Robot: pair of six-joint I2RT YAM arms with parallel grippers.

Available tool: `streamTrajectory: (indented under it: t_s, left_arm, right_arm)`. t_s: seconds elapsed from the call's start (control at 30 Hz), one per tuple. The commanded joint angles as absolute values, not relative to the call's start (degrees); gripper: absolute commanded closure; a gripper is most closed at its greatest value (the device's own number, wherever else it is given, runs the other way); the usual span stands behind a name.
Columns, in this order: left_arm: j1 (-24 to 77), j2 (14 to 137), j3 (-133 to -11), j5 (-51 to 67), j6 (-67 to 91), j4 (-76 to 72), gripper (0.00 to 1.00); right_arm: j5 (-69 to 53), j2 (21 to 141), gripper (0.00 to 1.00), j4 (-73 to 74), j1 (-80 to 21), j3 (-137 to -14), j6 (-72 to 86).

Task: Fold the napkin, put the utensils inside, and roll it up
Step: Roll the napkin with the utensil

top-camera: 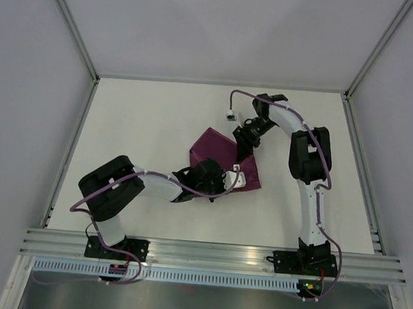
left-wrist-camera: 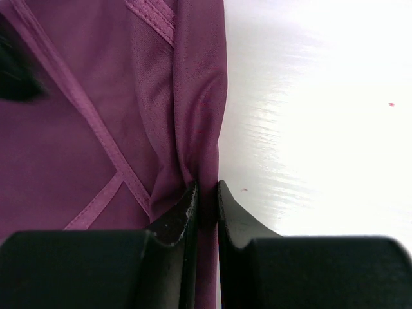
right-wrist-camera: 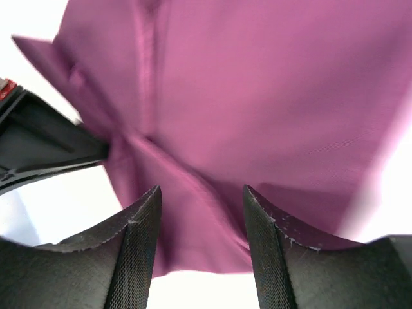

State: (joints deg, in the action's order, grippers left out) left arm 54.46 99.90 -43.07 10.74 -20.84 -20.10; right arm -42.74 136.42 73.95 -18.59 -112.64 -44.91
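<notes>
The napkin point(top-camera: 217, 154) lies bunched and partly folded at the table's middle, a dark magenta cloth with stitched hems. My left gripper point(top-camera: 232, 178) is at its near right edge; in the left wrist view the left gripper point(left-wrist-camera: 206, 193) is shut on a raised fold of the napkin point(left-wrist-camera: 77, 129). My right gripper point(top-camera: 247, 138) hovers at the cloth's far right side. In the right wrist view the right gripper point(right-wrist-camera: 201, 190) stands open, with the napkin point(right-wrist-camera: 257, 96) spread beneath and beyond its fingers, not pinched. The utensils are out of view.
Bare white table point(top-camera: 145, 121) surrounds the cloth, framed by aluminium rails point(top-camera: 213, 254) at the near edge and white walls. A small white connector point(top-camera: 229, 116) on the right arm's cable hangs just behind the napkin. The left gripper's black body point(right-wrist-camera: 45, 145) shows at the left of the right wrist view.
</notes>
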Motion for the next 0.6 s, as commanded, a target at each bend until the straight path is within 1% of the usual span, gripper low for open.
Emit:
streamTrajectory:
  t_s: [0.0, 0.13, 0.23, 0.3, 0.33, 0.37, 0.43, 0.57]
  left_arm:
    - [52.57, 99.4, -43.5, 21.16, -13.72, -14.24, 0.98]
    - [50.28, 100.28, -44.3, 26.18, -10.55, -13.27, 0.98]
    - [47.99, 101.95, -45.17, 31.45, -7.04, -12.75, 0.98]
    - [46.07, 103.53, -45.26, 35.93, -4.59, -13.18, 0.98]
    - [45.62, 104.14, -45.09, 37.08, -3.87, -13.97, 0.98]
    - [44.92, 104.67, -44.91, 38.92, -2.82, -14.5, 0.98]
    - [44.04, 106.43, -44.91, 41.04, -1.33, -16.25, 0.98]
    - [41.76, 108.72, -45.7, 47.44, 3.67, -18.45, 0.98]
  right_arm:
    - [-43.5, 130.26, 0.41, 61.55, -14.16, -112.42, -35.96]
    - [-46.66, 124.55, 0.42, 53.1, -6.79, -106.01, -32.87]
    - [-49.21, 116.32, 0.42, 48.61, -3.09, -98.02, -36.27]
    - [-49.05, 111.73, 0.42, 45.19, -2.29, -89.86, -39.36]
    - [-49.04, 106.58, 0.42, 43.52, -2.2, -86.61, -42.33]
    - [-48.96, 103.74, 0.42, 39.59, -2.37, -79.87, -43.41]
    - [-47.64, 96.11, 0.42, 35.53, -3.07, -71.07, -46.38]
    - [-46.76, 85.71, 0.42, 30.25, -6.06, -60.31, -53.67]
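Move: The left fingers already pinch the napkin's rolled near edge, right at the hand point. The napkin's right near corner lies about 11 cm to the right of them and 2 cm farther out, while the far corner is about 21 cm ahead and 7 cm left. From the open right hand that pinched spot is some 11 cm back, 5 cm left and 2 cm down, and the right near corner about 9 cm back and 6 cm right, 3 cm below. Keeping its pinch on the rolled edge, the left hand rolls about its fingers by some 30 degrees, the top turning forward, while drawing back about 1 cm. The right hand, still open, swings clear of the napkin: forward and right, then back, rising throughout by about 8 cm and ending about 9 cm to the right, its fingertips tilting forward. ##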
